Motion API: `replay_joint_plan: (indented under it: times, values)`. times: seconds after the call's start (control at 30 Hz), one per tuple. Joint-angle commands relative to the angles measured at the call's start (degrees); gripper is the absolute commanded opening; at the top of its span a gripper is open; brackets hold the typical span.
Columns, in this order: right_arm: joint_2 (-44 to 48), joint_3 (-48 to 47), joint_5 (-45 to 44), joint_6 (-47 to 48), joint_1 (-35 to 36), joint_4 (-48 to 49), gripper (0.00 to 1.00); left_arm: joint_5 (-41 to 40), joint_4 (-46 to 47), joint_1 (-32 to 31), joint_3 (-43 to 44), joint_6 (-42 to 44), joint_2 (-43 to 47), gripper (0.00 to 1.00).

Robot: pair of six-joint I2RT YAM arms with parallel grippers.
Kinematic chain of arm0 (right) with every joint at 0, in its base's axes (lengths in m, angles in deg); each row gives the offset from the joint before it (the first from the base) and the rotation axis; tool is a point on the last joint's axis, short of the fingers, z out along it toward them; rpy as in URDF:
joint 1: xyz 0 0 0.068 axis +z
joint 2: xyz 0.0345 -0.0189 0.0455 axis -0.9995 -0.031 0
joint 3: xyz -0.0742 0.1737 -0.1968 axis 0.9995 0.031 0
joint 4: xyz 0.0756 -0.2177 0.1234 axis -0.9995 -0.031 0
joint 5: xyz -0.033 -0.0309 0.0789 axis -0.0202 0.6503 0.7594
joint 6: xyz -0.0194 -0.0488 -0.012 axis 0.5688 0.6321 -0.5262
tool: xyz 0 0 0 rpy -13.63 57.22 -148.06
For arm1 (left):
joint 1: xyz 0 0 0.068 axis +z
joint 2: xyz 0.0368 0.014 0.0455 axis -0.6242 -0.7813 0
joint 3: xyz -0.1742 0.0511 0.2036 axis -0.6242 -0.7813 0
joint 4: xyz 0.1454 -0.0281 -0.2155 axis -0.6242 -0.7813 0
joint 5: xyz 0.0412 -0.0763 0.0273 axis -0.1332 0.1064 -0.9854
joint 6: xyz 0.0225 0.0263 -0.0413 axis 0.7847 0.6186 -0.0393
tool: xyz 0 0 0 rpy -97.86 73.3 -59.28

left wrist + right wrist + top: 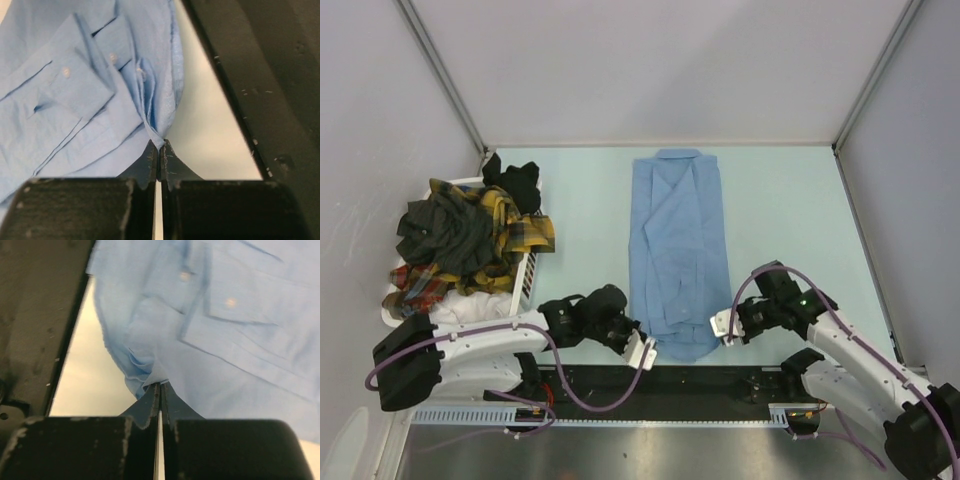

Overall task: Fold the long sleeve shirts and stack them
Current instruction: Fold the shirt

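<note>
A light blue shirt (678, 245) lies flat on the table, folded into a long narrow strip with its collar at the far end. My left gripper (647, 348) is shut on the near left corner of its hem; the left wrist view shows the cloth (100, 90) pinched at the fingertips (151, 150). My right gripper (718, 326) is shut on the near right corner, where the cloth (215, 315) bunches at the fingertips (169, 390). Dark green-black, yellow-black plaid and red plaid shirts (470, 240) are heaped in the basket at the left.
The white slatted basket (525, 272) stands at the table's left side. A black strip (700, 375) runs along the near table edge right behind both grippers. Grey walls enclose the table at the back and sides.
</note>
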Motion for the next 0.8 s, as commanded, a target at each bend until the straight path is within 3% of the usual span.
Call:
replay_joint_plan:
  times: [0.0,0.13,0.4,0.6,0.77]
  values:
    - [-3.76,-8.03,5.17,-5.22,-5.02,3.49,0.0,6.24,-1.34,8.19,8.48,-2.49,-0.24,0.0]
    - [-18.58,-20.32,10.35,-5.49,-15.29,3.4,0.0,11.52,-4.24,17.34,17.54,-2.23,-5.95,0.0]
    - [-45.49,-43.71,13.26,-7.5,-21.64,8.93,0.0,13.72,-7.5,31.58,43.19,-5.56,-33.07,0.0]
    - [-62.1,-56.27,11.68,-10.76,-23.05,13.34,0.0,11.09,-9.95,36.87,58.67,-9.52,-49.35,0.0]
    - [-67.67,-59.81,10.54,-14.1,-23.84,17.37,0.0,8.37,-11.1,38.28,64.39,-10.23,-54.83,0.0]
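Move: Some 33 cm ahead and about 3 cm below each hand, which already pinches a hem corner, lie the upper side edges of the shirt: the left one about 2 cm to the left hand's left, the right one about 1 cm to the right hand's right. The collar is roughly 48 cm ahead, 8 cm right of the left hand and 11 cm left of the right. The folded-in cuffs lie only about 8 cm ahead, laterally in line with the collar. Sweeping forward together a little over 30 cm, both arms carry the pinched hem corners over the shirt towards the collar, arcing up about 9 cm midway and then sinking to just above starting height. The shut fingers keep their hold while the left hand swings some 35 degrees counter-clockwise and the right about 25 clockwise. ##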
